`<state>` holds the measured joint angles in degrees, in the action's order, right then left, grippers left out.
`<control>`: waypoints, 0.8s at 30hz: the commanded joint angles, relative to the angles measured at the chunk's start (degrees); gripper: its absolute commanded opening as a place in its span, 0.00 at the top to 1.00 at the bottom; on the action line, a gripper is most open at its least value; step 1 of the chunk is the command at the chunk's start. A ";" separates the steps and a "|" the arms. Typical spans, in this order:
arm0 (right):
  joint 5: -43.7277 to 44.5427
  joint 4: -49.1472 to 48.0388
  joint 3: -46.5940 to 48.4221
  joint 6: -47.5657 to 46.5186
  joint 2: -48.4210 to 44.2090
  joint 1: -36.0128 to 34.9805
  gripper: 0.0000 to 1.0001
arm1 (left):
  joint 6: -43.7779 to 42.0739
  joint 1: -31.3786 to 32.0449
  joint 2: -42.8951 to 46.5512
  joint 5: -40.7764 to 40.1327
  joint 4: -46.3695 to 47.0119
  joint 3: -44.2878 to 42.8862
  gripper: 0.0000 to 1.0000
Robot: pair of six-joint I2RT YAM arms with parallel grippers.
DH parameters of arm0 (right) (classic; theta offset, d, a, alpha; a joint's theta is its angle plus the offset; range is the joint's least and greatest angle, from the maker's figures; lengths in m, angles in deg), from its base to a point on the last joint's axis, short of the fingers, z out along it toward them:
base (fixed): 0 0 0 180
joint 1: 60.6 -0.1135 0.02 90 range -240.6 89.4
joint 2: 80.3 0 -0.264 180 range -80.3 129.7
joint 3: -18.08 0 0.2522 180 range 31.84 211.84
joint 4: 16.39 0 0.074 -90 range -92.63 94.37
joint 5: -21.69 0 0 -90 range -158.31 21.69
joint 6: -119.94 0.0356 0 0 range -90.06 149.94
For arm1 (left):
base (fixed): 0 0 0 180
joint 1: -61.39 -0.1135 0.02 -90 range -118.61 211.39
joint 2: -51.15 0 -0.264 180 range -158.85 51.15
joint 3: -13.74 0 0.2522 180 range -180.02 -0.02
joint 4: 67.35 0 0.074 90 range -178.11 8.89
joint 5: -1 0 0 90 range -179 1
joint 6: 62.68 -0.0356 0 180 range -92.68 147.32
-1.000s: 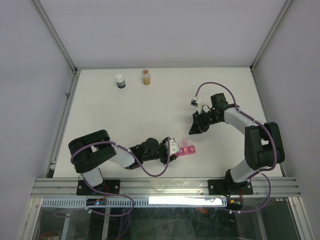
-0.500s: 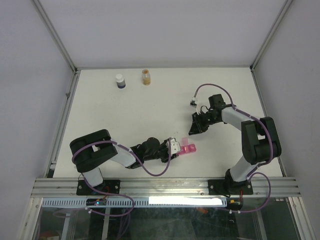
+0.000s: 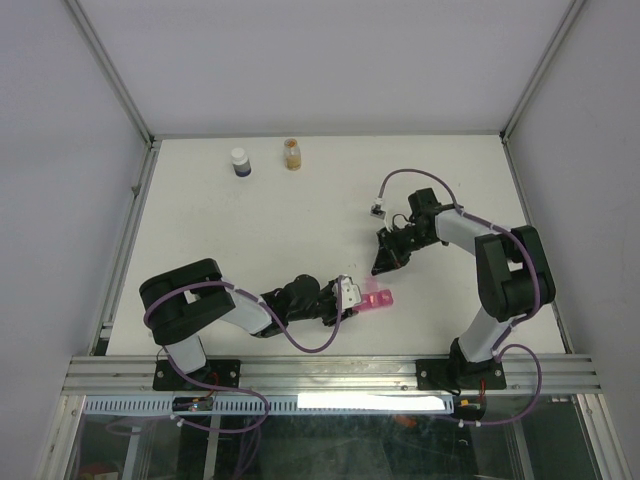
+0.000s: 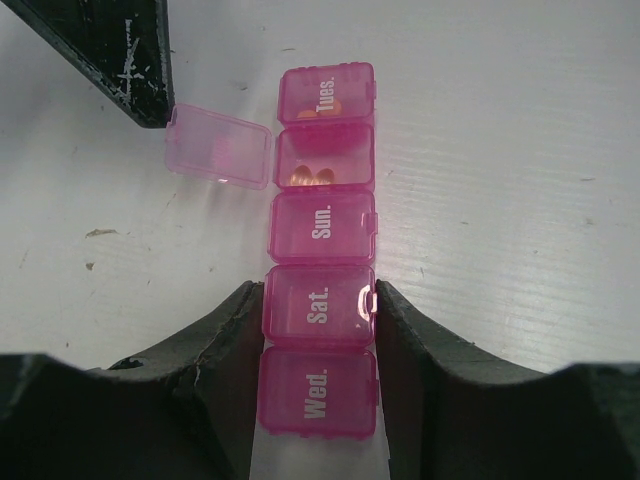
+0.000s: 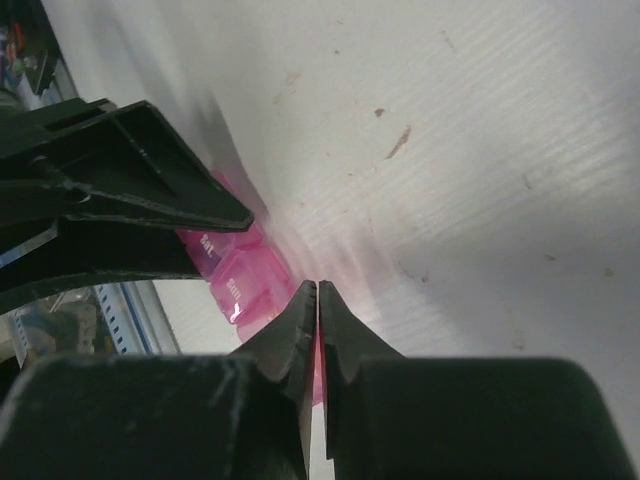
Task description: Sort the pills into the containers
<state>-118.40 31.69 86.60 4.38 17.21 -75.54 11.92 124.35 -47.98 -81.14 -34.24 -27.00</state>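
Observation:
The containers (image 4: 322, 235) are a bright-pink pill-box strip lying on the white table, also seen in the top view as the pink strip (image 3: 378, 299). Its lids read Tues., Sun., Sat. and Wed. One compartment stands with its lid (image 4: 218, 146) flipped open to the left, and orange pills (image 4: 308, 178) lie inside. More pills (image 4: 320, 106) show through the Tues. lid. My left gripper (image 4: 318, 300) is shut on the strip at the Sat. compartment. My right gripper (image 5: 318, 286) is shut, nothing visible between its jaws, and hovers beside the strip, at the tip of the open lid.
A white-capped dark bottle (image 3: 240, 162) and a small amber vial (image 3: 292, 153) stand at the back left of the table (image 3: 300, 220). Metal frame rails run along the left edge and the near edge. The right finger (image 4: 120, 50) shows at the upper left of the left wrist view.
My right gripper has closed its jaws and shifted a little left toward the pink strip. My left gripper has tightened on the strip and otherwise stayed in place.

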 commanded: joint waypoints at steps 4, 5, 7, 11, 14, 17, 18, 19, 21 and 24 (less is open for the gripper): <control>-6.89 11.43 3.18 -13.62 -2.91 -1.72 0.95 | 1.19 0.06 -0.52 1.98 0.32 -1.69 0.70; -6.76 12.26 3.28 -14.51 -2.90 -2.21 0.95 | 1.25 -0.01 -0.53 1.95 0.26 -1.72 0.71; -6.78 14.28 3.86 -16.33 -2.71 -2.90 0.96 | 1.25 -0.10 -0.54 1.95 0.28 -1.71 0.71; -4.22 15.72 3.61 -19.28 -4.14 -4.79 0.96 | 1.64 -0.30 -0.46 1.99 0.32 -1.58 0.72; -0.67 14.83 2.34 -18.94 -6.41 -5.78 0.97 | 1.87 -0.36 -0.54 2.12 0.33 -1.63 0.72; 3.46 13.73 1.07 -18.32 -8.13 -6.82 0.97 | 2.10 -0.47 -0.55 2.08 0.24 -1.76 0.72; 5.09 13.34 0.56 -18.05 -8.56 -7.20 0.97 | 2.19 -0.47 -0.54 1.98 0.15 -1.83 0.72; 6.61 13.04 0.03 -17.90 -9.12 -7.67 0.97 | 2.28 -0.47 -0.56 1.94 0.15 -1.84 0.73; 9.72 11.93 -1.49 -17.17 -10.39 -8.97 0.97 | 2.49 -0.47 -0.59 1.80 0.02 -1.99 0.73; 12.99 10.87 -2.86 -16.28 -10.72 -10.37 0.97 | 2.52 -0.47 -0.83 1.65 -0.08 -2.14 0.73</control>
<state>-111.84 44.70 85.29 -12.37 8.71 -84.07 13.34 124.28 -48.18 -80.97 -34.89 -27.72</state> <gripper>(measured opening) 0.030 0.435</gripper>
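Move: The open lid lies at my nearly shut right fingertips, its middle about 2 cm back, 1 cm left and 1 cm lower. The open compartment with pills that it belongs to is some 6 cm back, 1 cm left and 2 cm down, with the Tues. compartment 3 cm to the right of it and Sun. 3 cm to the left of it. My left hand grips the box at Sat.; from there the lid is about 4 cm ahead and 6 cm right, about level. With the tips of my nearly shut right fingers at the lid's outer edge, I sweep back towards myself some 5.5 cm, arcing up nearly 2 cm and starting to sink at the end, to fold the lid over the open compartment. The hand turns about 20 degrees counter-clockwise as it goes. My left hand stays put and keeps its pinch on the Sat. compartment. ##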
